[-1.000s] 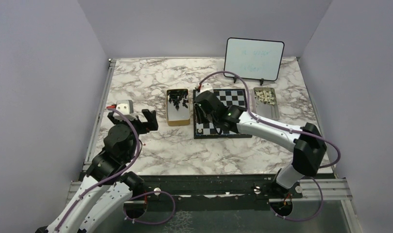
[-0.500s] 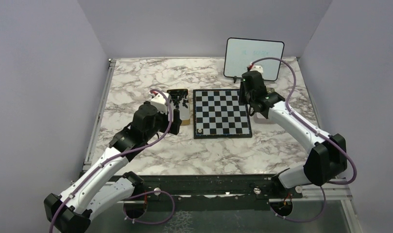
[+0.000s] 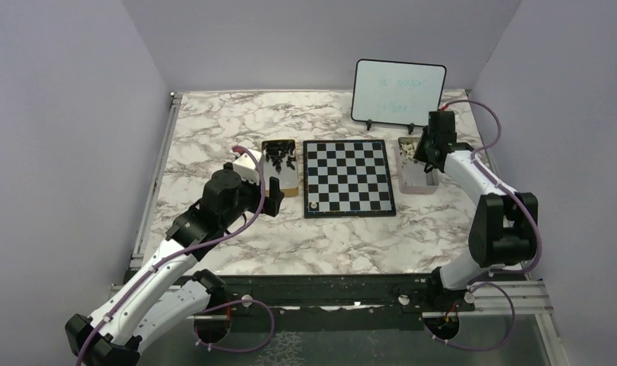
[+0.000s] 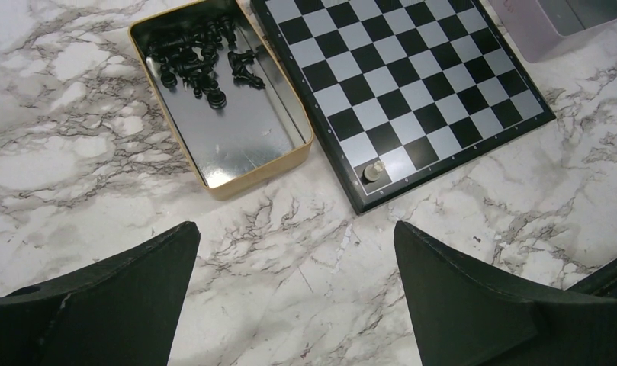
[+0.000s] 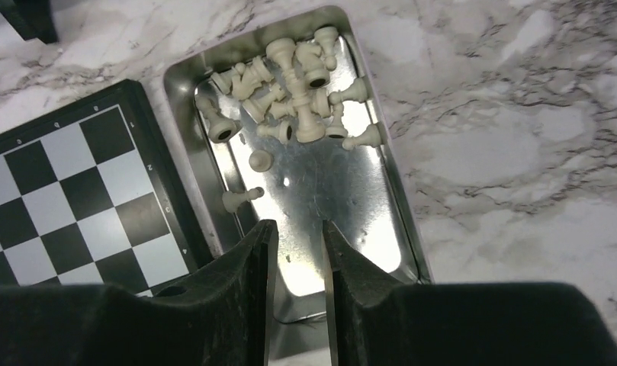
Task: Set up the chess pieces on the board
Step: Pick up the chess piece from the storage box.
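The chessboard (image 3: 348,177) lies at the table's middle. One cream-white piece (image 3: 313,204) stands on its near-left corner square, and it also shows in the left wrist view (image 4: 374,170). The other white pieces (image 5: 290,84) lie heaped at the far end of a silver tray (image 5: 400,206). My right gripper (image 5: 298,225) hovers over the tray's bare near half, its jaws a narrow gap apart and empty. My left gripper (image 4: 295,226) is wide open and empty over bare marble, near the front of the gold tin (image 4: 252,179) holding the black pieces (image 4: 198,61).
An upright whiteboard (image 3: 399,92) stands behind the board at the back right. The gold tin (image 3: 280,183) lies just left of the board and the silver tray (image 3: 416,177) just right of it. Purple walls close in the table.
My right arm left the board's near-left corner, where a white piece now stands, and swung right over the silver tray. My left arm moved right and lower beside the gold tin.
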You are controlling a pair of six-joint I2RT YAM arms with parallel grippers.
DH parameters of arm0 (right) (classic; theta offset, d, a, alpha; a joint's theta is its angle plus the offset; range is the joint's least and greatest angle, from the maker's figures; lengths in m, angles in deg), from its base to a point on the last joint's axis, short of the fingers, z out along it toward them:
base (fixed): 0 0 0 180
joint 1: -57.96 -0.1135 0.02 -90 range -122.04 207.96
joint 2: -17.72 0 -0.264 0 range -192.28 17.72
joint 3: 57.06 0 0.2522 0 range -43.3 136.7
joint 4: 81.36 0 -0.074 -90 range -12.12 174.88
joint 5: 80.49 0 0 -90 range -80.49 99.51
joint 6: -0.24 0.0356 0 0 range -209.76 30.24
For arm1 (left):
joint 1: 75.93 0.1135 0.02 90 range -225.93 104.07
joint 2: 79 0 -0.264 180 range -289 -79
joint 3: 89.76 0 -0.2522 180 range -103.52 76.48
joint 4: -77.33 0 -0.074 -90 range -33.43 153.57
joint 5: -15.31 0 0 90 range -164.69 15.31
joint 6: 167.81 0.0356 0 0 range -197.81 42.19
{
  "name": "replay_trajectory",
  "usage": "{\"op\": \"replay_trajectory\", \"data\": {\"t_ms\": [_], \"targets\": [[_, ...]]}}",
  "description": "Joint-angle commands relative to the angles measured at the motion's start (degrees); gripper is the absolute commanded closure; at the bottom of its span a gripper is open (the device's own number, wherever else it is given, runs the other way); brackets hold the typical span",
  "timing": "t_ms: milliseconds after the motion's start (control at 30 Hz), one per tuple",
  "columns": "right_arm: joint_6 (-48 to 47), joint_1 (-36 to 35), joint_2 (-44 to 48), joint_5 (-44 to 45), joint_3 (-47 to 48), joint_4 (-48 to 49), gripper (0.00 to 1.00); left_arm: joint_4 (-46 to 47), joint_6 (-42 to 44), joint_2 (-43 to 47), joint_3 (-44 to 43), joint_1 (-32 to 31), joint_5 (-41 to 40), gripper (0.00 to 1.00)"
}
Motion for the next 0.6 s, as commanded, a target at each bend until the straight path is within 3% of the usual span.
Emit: {"op": "replay_trajectory", "data": {"t_ms": [0, 267, 567], "targets": [[-0.7, 1.3, -6.0, -8.4, 1.9, 4.5, 0.68, 1.8, -0.3, 2.4, 0.7, 0.3, -2.7, 0.01], [-1.2, 2.1, -14.3, -7.5, 5.0, 7.0, 0.7, 1.2, -0.3, 1.8, 0.6, 0.3, -5.1, 0.01], [-2.4, 2.6, -16.6, -8.9, 6.7, 8.4, 0.66, 1.1, -0.2, 1.8, 0.6, 0.3, -5.6, 0.01]]}}
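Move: The heap of white chess pieces in the far half of the storage box lies about 8 cm ahead of the right hand, 2 cm to its right and 11 cm below. A small piece standing on its own is some 4 cm ahead and 2 cm left, another lies by the box's left wall about 2 cm ahead and 3 cm left, both 11 cm down. From the left hand the heap is roughly 48 cm right, 24 cm ahead and 19 cm below. Down first, the right hand sinks about 7 cm into the space over the storage box while easing forward, then levels off and slides on forward, some 4 cm in all, towards the heap of white pieces and up over the small standing piece. The wrist tips down roughly 5 degrees; the fingers stay about a third open, touching nothing visible. ##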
